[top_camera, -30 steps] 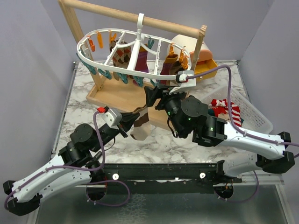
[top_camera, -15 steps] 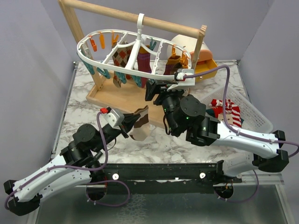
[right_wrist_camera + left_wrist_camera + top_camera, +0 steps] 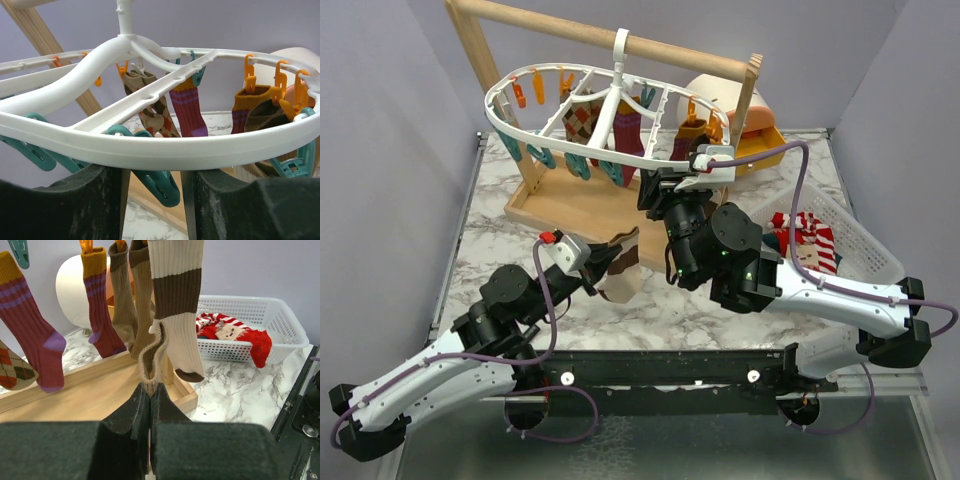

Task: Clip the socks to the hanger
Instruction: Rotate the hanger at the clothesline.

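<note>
The white oval hanger (image 3: pixel 520 135) hangs from the wooden bar, and argyle (image 3: pixel 582 120), maroon (image 3: pixel 625 135) and tan-brown (image 3: pixel 685 135) socks are clipped inside it. My right gripper (image 3: pixel 655 190) is raised to the hanger's near rim (image 3: pixel 200 145). It is open, and a teal clip (image 3: pixel 160 182) hangs between its fingers with a gap on each side. My left gripper (image 3: pixel 598 268) is shut on the ribbed edge of a cream-and-brown sock (image 3: pixel 152 357), held up below and left of that clip. Red-and-white striped socks (image 3: pixel 810 235) lie in the basket.
The wooden rack (image 3: pixel 590 35) and its tray (image 3: pixel 560 205) stand at the back of the marble table. A white slatted basket (image 3: pixel 865 245) sits on the right. An orange and cream container (image 3: pixel 760 125) stands at the back right. Several orange and teal clips dangle round the rim.
My right gripper has moved up and back to the hanger's near rim, and its jaws have narrowed around a teal clip. My left gripper has carried the sock slightly down and right.
</note>
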Robot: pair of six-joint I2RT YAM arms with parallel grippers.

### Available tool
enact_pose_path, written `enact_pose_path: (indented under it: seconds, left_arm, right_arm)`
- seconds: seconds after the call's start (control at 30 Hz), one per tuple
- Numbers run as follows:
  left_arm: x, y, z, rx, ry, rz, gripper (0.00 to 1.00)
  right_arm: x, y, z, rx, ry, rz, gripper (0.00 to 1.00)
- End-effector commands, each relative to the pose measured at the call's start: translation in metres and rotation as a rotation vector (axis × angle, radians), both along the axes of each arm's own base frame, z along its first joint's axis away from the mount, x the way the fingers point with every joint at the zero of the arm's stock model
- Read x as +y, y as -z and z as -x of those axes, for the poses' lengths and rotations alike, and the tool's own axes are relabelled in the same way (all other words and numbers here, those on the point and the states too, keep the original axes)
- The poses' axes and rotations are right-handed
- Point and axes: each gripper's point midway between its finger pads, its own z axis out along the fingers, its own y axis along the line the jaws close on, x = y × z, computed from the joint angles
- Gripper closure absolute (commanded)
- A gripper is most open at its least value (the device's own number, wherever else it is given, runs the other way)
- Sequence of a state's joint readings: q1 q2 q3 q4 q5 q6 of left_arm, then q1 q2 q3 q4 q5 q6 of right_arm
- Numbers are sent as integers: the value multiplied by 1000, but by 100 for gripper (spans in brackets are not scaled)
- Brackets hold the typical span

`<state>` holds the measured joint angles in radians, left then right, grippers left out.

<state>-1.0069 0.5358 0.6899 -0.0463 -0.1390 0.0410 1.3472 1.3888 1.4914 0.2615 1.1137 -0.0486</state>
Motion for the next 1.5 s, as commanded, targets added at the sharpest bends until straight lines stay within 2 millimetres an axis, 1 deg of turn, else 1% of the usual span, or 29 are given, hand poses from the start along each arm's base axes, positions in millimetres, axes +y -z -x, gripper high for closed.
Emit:
enact_pose_path:
  seconds: [0.0, 0.1, 0.17, 0.23, 0.37, 0.5, 0.6, 0.63, 0.67, 0.77, 0.83, 0.9, 0.97, 1.0, 1.1, 1.13, 1.17, 1.2, 1.27, 1.33, 1.43, 1.47]
  left_arm:
    - [-2, -2, -2, -22, 2, 6, 100]
    - [-2, -4, -2, -31, 1, 7, 100]
    - [-4, -3, -3, -28, 1, 1, 100]
    - [-6, -7, -4, -38, 6, 16, 100]
    - [-11, -8, -4, -41, 18, 22, 100]
    - [-16, -13, -5, -47, 25, 41, 100]
    - [-21, -18, -6, -53, 38, 53, 100]
    - [-23, -20, -6, -55, 43, 56, 100]
    - [-25, -21, -7, -55, 48, 55, 100]
    - [-29, -26, -7, -59, 59, 61, 100]
    - [-31, -27, -7, -60, 63, 63, 100]
    - [-31, -28, -7, -60, 63, 63, 100]
    - [-30, -27, -7, -59, 60, 58, 100]
    - [-30, -25, -8, -56, 57, 53, 100]
    - [-29, -20, -8, -50, 51, 45, 100]
    - [-29, -19, -8, -47, 51, 43, 100]
    - [-29, -18, -8, -43, 51, 42, 100]
    - [-29, -16, -8, -39, 52, 41, 100]
    - [-30, -14, -8, -33, 54, 38, 100]
    - [-29, -13, -8, -29, 54, 38, 100]
    - [-28, -13, -7, -23, 51, 39, 100]
    - [-27, -13, -7, -23, 48, 40, 100]
  right_arm:
    - [-6, -9, -1, -7, 26, -25, 54]
    - [-9, -11, 1, -7, 15, -38, 57]
    - [-11, -11, 3, -7, 0, -49, 62]
    - [-14, -11, 4, 0, -15, -54, 67]
    - [-21, -7, 5, 18, -48, -82, 73]
    - [-32, -3, 7, 23, -74, -91, 84]
    - [-37, 0, 5, 33, -90, -83, 93]
    - [-37, 1, 5, 34, -94, -80, 98]
    - [-38, 1, 6, 35, -99, -75, 99]
    - [-41, 3, 6, 41, -93, -71, 99]
    - [-46, 4, 6, 49, -80, -67, 89]
    - [-55, 6, 6, 58, -53, -63, 80]
    - [-69, 10, 5, 74, -8, -56, 79]
    - [-77, 12, 5, 79, 15, -54, 80]
    - [-98, 9, 6, 74, 63, -55, 93]
    - [-103, 8, 6, 69, 71, -48, 97]
    - [-105, 6, 6, 62, 74, -30, 99]
    - [-104, 5, 6, 52, 68, -6, 99]
    - [-96, 5, 6, 28, 35, 71, 98]
    - [-90, 9, 5, 26, 26, 140, 97]
    - [-84, 13, 4, 31, 14, 178, 95]
    - [-83, 14, 4, 29, 7, 179, 93]
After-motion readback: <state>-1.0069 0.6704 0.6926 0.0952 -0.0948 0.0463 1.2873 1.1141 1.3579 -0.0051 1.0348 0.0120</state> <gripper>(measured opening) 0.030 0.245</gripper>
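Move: The free teal clip on the hanger's near rim hangs between my open right fingertips, about 1 cm ahead of the hand point, with the rim some 3 cm above. The next teal clip is about 7 cm left and 2 cm ahead. The teal clip with the hung cream-and-brown sock is some 10 cm right and 1 cm ahead. From my left hand the free clip is about 7 cm ahead, 6 cm right and 12 cm higher. I close my right fingers on the free teal clip and pull it about 8 cm to my right, in two pulls with a short halt between, swinging the near rim counter-clockwise. My left hand keeps its pinch on the cream-and-brown sock and trails about 3 cm right and slightly forward, stopping sooner. ##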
